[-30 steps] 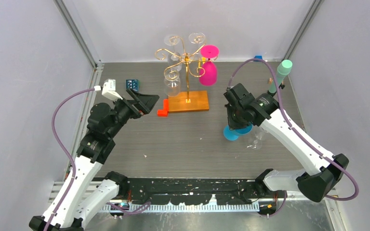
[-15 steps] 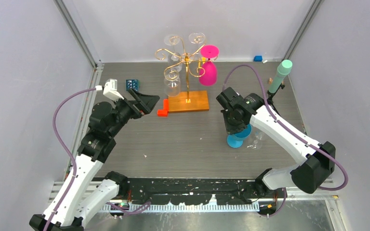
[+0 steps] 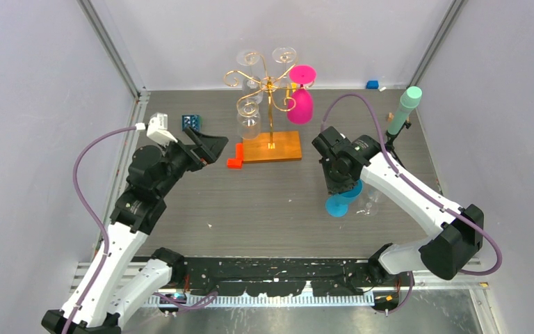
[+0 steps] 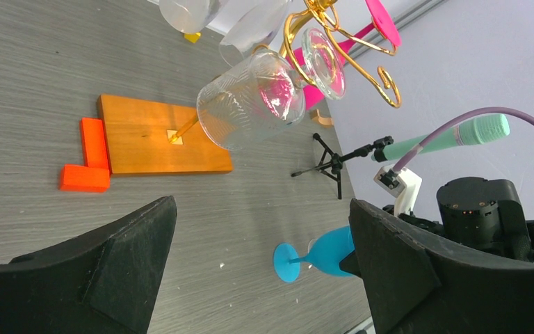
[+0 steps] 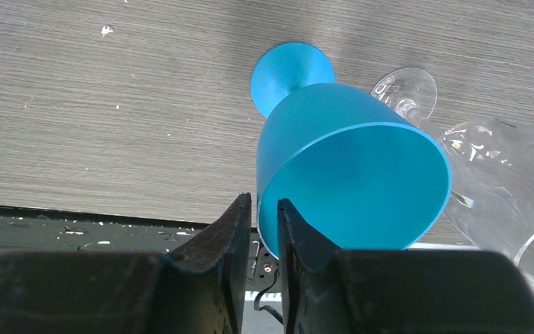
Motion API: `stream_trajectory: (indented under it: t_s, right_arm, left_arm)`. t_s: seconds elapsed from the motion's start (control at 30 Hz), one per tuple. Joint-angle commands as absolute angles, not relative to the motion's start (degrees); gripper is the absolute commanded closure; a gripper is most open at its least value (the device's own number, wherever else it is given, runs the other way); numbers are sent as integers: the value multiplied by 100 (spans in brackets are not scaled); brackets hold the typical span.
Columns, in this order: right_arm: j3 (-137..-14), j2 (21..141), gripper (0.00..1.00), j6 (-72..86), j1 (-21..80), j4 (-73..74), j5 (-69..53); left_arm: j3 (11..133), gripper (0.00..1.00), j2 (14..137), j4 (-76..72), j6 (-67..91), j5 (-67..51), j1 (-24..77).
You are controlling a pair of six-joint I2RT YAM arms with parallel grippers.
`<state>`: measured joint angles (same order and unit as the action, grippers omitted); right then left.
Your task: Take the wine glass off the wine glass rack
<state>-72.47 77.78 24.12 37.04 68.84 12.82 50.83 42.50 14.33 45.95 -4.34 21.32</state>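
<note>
The wine glass rack [image 3: 271,104] is gold wire on an orange wooden base [image 3: 281,147] at the back centre. A pink wine glass [image 3: 300,104] and clear glasses [image 3: 249,122] hang upside down from its arms. In the left wrist view a clear glass [image 4: 250,110] hangs on the rack [image 4: 351,49]. My left gripper [image 3: 207,145] [image 4: 262,205] is open and empty, just left of the base. My right gripper [image 3: 338,182] [image 5: 264,202] straddles the rim of a blue wine glass [image 5: 351,181] [image 3: 336,204], slightly open, with a gap beside the rim. The glass's foot is on the table.
A clear wine glass [image 3: 370,204] [image 5: 494,167] stands right beside the blue one. An orange L-shaped block [image 3: 236,158] lies against the rack's base and a small blue box [image 3: 192,122] behind it. A mint microphone on a tripod [image 3: 405,108] stands at the right.
My right arm has carried the blue glass slightly left and down onto the table. Its jaws have just loosened from the rim. The left arm has hardly moved.
</note>
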Motion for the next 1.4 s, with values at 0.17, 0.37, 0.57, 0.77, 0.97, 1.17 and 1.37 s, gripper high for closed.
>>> stream_trajectory:
  t_s: [0.17, 0.37, 0.57, 0.77, 0.97, 1.17, 1.37]
  right_arm:
    - [-7489, 7305, 61, 2359, 3735, 6566, 1427]
    - [-7417, 6593, 44, 2529, 3735, 5872, 1113]
    - [-7048, 5832, 41, 2908, 3736, 4958, 664]
    - [-6752, 5556, 41, 3184, 3735, 4312, -20]
    - [-6642, 5433, 40, 3278, 3740, 4035, -279]
    - [-6661, 5414, 40, 3183, 3735, 3980, -386]
    - [-6633, 5360, 41, 3172, 3735, 3935, -410]
  left_arm:
    - [5743, 3, 4648, 1665, 4576, -605, 2130]
    - [5923, 7, 5098, 1401, 4833, -1060, 2095]
    - [5958, 14, 5459, 516, 5043, -1336, 2061]
    - [6102, 21, 5904, -217, 5249, -1315, 1896]
    - [6411, 32, 6527, -621, 5642, -1712, 1777]
    - [6658, 47, 6959, -817, 5653, -2043, 1775]
    - [6627, 63, 6943, -864, 5841, -2108, 1775]
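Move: The clear wine glass on the rack's near-left hook has its foot about 12 cm ahead of the left hand, 8 cm to its right and 3 cm above; the glass's middle is some 5 cm below hand height. The pink glass hangs 9 cm beyond and 11 cm right of it; an empty hook is 8 cm beyond and 4 cm left of it. The standing blue glass's middle is 3 cm right, 1 cm ahead and 8 cm below the right hand; another clear glass stands 8 cm farther right. The hanging clear glass's foot is what the left hand closes in on, reaching forward about 10 cm, right and a little up, rolling slightly clockwise as the fingers narrow from wide open to under half. The blue glass's rim comes free of the right fingers, which open further and rise some 12 cm, shifting 7 cm left while the wrist tips them up from straight down. ##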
